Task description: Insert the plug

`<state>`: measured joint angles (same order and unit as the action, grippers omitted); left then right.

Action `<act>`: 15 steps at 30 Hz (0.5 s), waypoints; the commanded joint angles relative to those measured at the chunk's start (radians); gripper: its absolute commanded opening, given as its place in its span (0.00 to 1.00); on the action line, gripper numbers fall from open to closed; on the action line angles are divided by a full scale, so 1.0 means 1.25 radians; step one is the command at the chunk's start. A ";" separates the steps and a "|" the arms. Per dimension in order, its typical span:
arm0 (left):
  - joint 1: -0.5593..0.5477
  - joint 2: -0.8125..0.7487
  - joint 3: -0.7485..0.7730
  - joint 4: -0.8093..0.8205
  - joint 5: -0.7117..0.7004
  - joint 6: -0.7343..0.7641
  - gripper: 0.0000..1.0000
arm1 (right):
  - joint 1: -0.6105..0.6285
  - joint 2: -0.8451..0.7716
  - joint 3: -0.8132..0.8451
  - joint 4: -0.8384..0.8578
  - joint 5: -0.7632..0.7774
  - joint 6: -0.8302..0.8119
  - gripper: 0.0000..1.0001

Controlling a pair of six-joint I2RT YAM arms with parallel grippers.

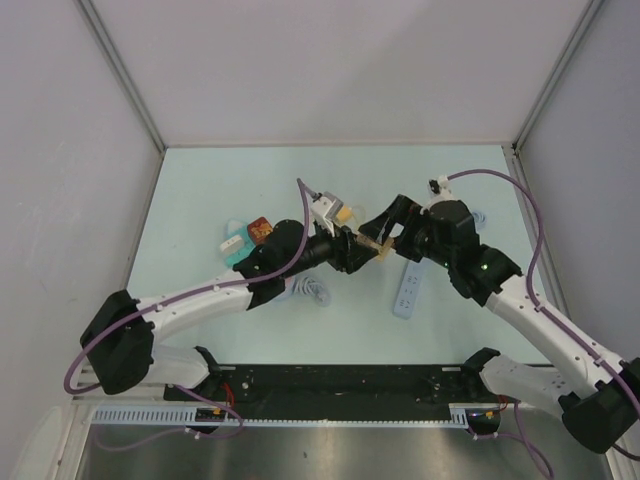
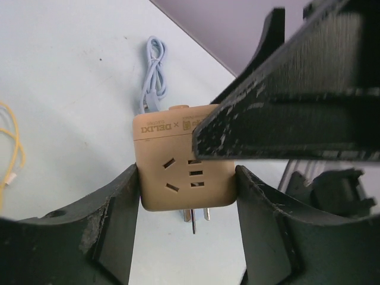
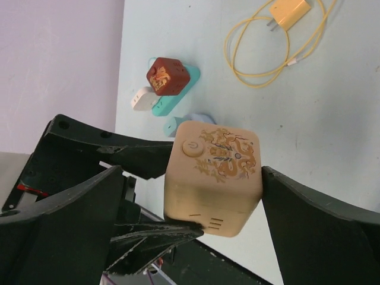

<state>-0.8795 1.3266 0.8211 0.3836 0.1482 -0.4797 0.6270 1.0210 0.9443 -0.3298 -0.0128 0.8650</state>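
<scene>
The plug is a tan cube adapter (image 1: 372, 243) with a gold dragon print and a round button on one face (image 3: 214, 178). It hangs above the table where both arms meet. In the left wrist view its socket face (image 2: 172, 172) sits between my left fingers, which press on both sides, and its metal prongs (image 2: 196, 217) point down. My left gripper (image 2: 187, 202) is shut on it. My right gripper (image 3: 193, 202) stands open around the cube, with one finger (image 3: 309, 225) beside its corner and the other well apart. A pale blue power strip (image 1: 408, 290) lies on the table below.
A teal strip (image 3: 178, 95) carrying a red cube (image 3: 166, 75) and a white plug (image 3: 141, 98) lies to the left. A yellow charger (image 3: 289, 10) trails its yellow cable (image 3: 267, 71). There is a coiled pale blue cable (image 2: 154, 77), and grey walls enclose the table.
</scene>
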 commanded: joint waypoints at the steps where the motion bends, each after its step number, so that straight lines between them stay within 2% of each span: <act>1: -0.001 -0.056 -0.006 0.046 0.103 0.223 0.18 | -0.052 -0.061 0.003 -0.012 -0.122 -0.043 1.00; 6: -0.001 -0.093 -0.019 0.011 0.178 0.418 0.19 | -0.142 -0.093 0.027 -0.104 -0.267 -0.073 1.00; 9: -0.001 -0.108 -0.021 -0.016 0.220 0.500 0.23 | -0.181 -0.079 0.060 -0.183 -0.327 -0.126 1.00; 11: -0.001 -0.121 -0.031 -0.015 0.252 0.530 0.24 | -0.198 -0.066 0.095 -0.246 -0.363 -0.151 1.00; 15: -0.002 -0.132 -0.031 -0.027 0.289 0.586 0.24 | -0.218 -0.044 0.105 -0.257 -0.460 -0.159 0.99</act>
<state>-0.8795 1.2049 0.7822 0.3252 0.4057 0.0994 0.3733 0.9512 1.0245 -0.5819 -0.4103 0.7189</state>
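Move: The left hand already holds the orange plug. The power strip it is presumably meant for lies about 11 cm to its right and 1 cm ahead, some 22 cm below; the grey coiled cable is level ahead-wise, 12 cm to its left, and the yellow plug 21 cm ahead, 4 cm left. From the empty right hand the strip is 8 cm right, 1 cm back, 24 cm down, and the orange plug 3 cm left, 2 cm back, 2 cm down. The right hand, its fingers already wide open around the orange plug, clears off it to the right by about 4 cm, also drawing back some 3 cm with a small early rise and a slight counter-clockwise turn. Meanwhile the left hand keeps its pinch on the plug and pulls it back towards the base by about 4 cm, rising slightly, while its wrist rolls about 30 degrees so that the forward side tips up and the fingers swing clockwise to point more squarely right. ##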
